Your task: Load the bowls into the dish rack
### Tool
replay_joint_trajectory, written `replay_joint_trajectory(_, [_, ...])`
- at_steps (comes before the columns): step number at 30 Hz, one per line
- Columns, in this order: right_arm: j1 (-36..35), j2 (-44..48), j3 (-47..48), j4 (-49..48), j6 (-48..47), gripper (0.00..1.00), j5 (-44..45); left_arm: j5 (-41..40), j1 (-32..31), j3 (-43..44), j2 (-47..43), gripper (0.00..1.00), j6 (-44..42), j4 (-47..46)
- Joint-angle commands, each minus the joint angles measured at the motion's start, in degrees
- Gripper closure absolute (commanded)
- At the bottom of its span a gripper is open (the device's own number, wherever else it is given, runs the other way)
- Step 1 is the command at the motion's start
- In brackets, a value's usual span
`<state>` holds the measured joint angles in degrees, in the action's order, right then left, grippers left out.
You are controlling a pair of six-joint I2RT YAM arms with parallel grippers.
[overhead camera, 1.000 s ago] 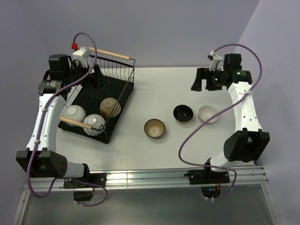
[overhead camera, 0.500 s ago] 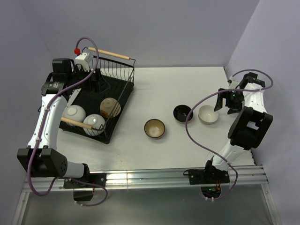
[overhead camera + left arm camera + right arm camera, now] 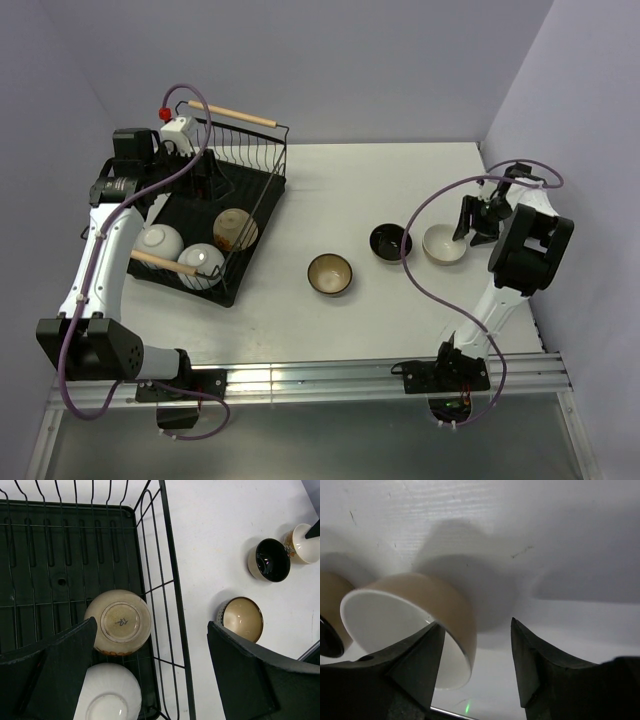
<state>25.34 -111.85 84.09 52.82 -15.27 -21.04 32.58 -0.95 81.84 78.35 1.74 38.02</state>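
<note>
The black wire dish rack point(image 3: 190, 205) stands at the left and holds three upside-down bowls: two white ones point(image 3: 160, 238) point(image 3: 200, 260) and a cream one point(image 3: 235, 228). My left gripper point(image 3: 212, 178) hovers open above the rack, over the cream bowl point(image 3: 120, 622), holding nothing. On the table sit a brown bowl point(image 3: 329, 274), a black bowl point(image 3: 390, 242) and a cream bowl point(image 3: 443, 244). My right gripper point(image 3: 468, 225) is low at that cream bowl point(image 3: 420, 610). It straddles the right rim, one finger point(image 3: 415, 665) inside and the other point(image 3: 535, 665) outside, a gap away from the wall.
The rack has two wooden rod handles, one at the back point(image 3: 240, 115) and one at the front point(image 3: 160, 262). The black bowl sits close to the cream bowl's left side. The right wall is close behind my right arm. A metal rail point(image 3: 320, 378) runs along the near edge.
My right arm has swung from the back of the table down to the cream bowl on the right, and its jaws have narrowed around the rim. The left arm has barely moved.
</note>
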Motion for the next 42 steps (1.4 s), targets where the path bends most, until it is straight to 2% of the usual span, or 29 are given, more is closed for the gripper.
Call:
replay_joint_trajectory(1, [-1.96,-1.00,0.19,-4.74,2.08,0.39,-0.58,-0.58,-0.02,0.60,-1.09,0.03,0.20,-0.58])
replay_joint_trajectory(7, [-3.63,-1.97,-3.06,-7.46,2.79,0.48,-0.32,-0.94,-0.02,-0.19,-1.53,0.03,0.55,-0.84])
replay_joint_trajectory(12, [-3.81,-1.97,-3.41,-7.12,2.79,0.73,-2.25,1.61,-0.02,-1.95,-2.14,0.01,1.16,-0.49])
replay_joint_trajectory(13, [-3.81,-1.53,-3.24,-6.85,2.87,0.82,-2.43,1.44,-0.02,-2.12,-2.58,0.01,1.34,-0.49])
replay_joint_trajectory(17, [-3.81,0.75,-1.40,-5.45,2.52,1.00,-4.45,1.26,0.25,-3.00,-4.16,0.00,2.30,-1.81])
replay_joint_trajectory(20, [-3.81,3.04,1.15,-3.52,2.17,1.00,-7.34,2.92,0.77,-3.44,-5.39,0.01,3.88,-3.12])
replay_joint_trajectory(23, [-3.81,5.67,4.05,-1.58,3.05,1.00,-12.35,5.99,3.84,-3.45,-6.18,0.01,6.16,-4.97])
replay_joint_trajectory(25, [-4.25,7.86,7.48,-0.70,5.32,1.00,-16.64,7.41,5.95,-3.27,-6.62,0.01,7.40,-6.72])
replay_joint_trajectory(28, [-5.65,10.59,13.01,-1.49,11.73,1.00,-20.35,14.42,8.15,-0.20,-5.32,0.00,7.14,-5.60])
replay_joint_trajectory(31, [-10.04,12.88,19.07,-4.82,19.29,1.00,-22.12,17.08,9.56,2.44,-4.43,0.01,10.03,-6.55])
replay_joint_trajectory(35, [-20.21,14.21,27.15,-10.97,28.60,1.00,-19.66,19.71,10.88,3.68,-4.25,0.01,16.87,-9.79])
replay_joint_trajectory(38, [-25.24,14.38,29.89,-16.59,33.87,1.00,-17.02,23.84,11.32,1.13,-6.01,0.00,22.14,-15.84])
replay_joint_trajectory(39, [-29.52,14.30,30.51,-18.78,34.60,1.00,-16.32,24.54,11.32,-0.79,-6.71,0.00,23.47,-17.79])
replay_joint_trajectory(42, [-35.52,13.51,33.15,-19.33,33.46,1.00,-13.34,26.40,11.41,-4.75,-10.48,0.01,28.92,-25.06])
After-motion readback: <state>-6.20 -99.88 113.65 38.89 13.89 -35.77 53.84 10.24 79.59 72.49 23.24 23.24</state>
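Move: The white bowl that the right hand goes for has its middle about 7 cm to that hand's left, 1 cm back and 3 cm below, and its near rim stands just left of the open fingers. The black bowl stands some 14 cm farther left, level with it, and the brown bowl about 28 cm left of the white bowl and 8 cm nearer the base. From the left hand, the white bowl lies about 55 cm right, 2 cm back and 27 cm lower. Ease the right gripper about 3 cm left and 2 to 3 cm down over the white bowl's right rim, and pinch the wall, one finger inside, one outside. Lift over 30 cm, first also forward, then sweep left towards the rack, tipping the fingers up some 45 degrees. Meanwhile raise the open left gripper about 8 cm, levelling its fingers to the right. ##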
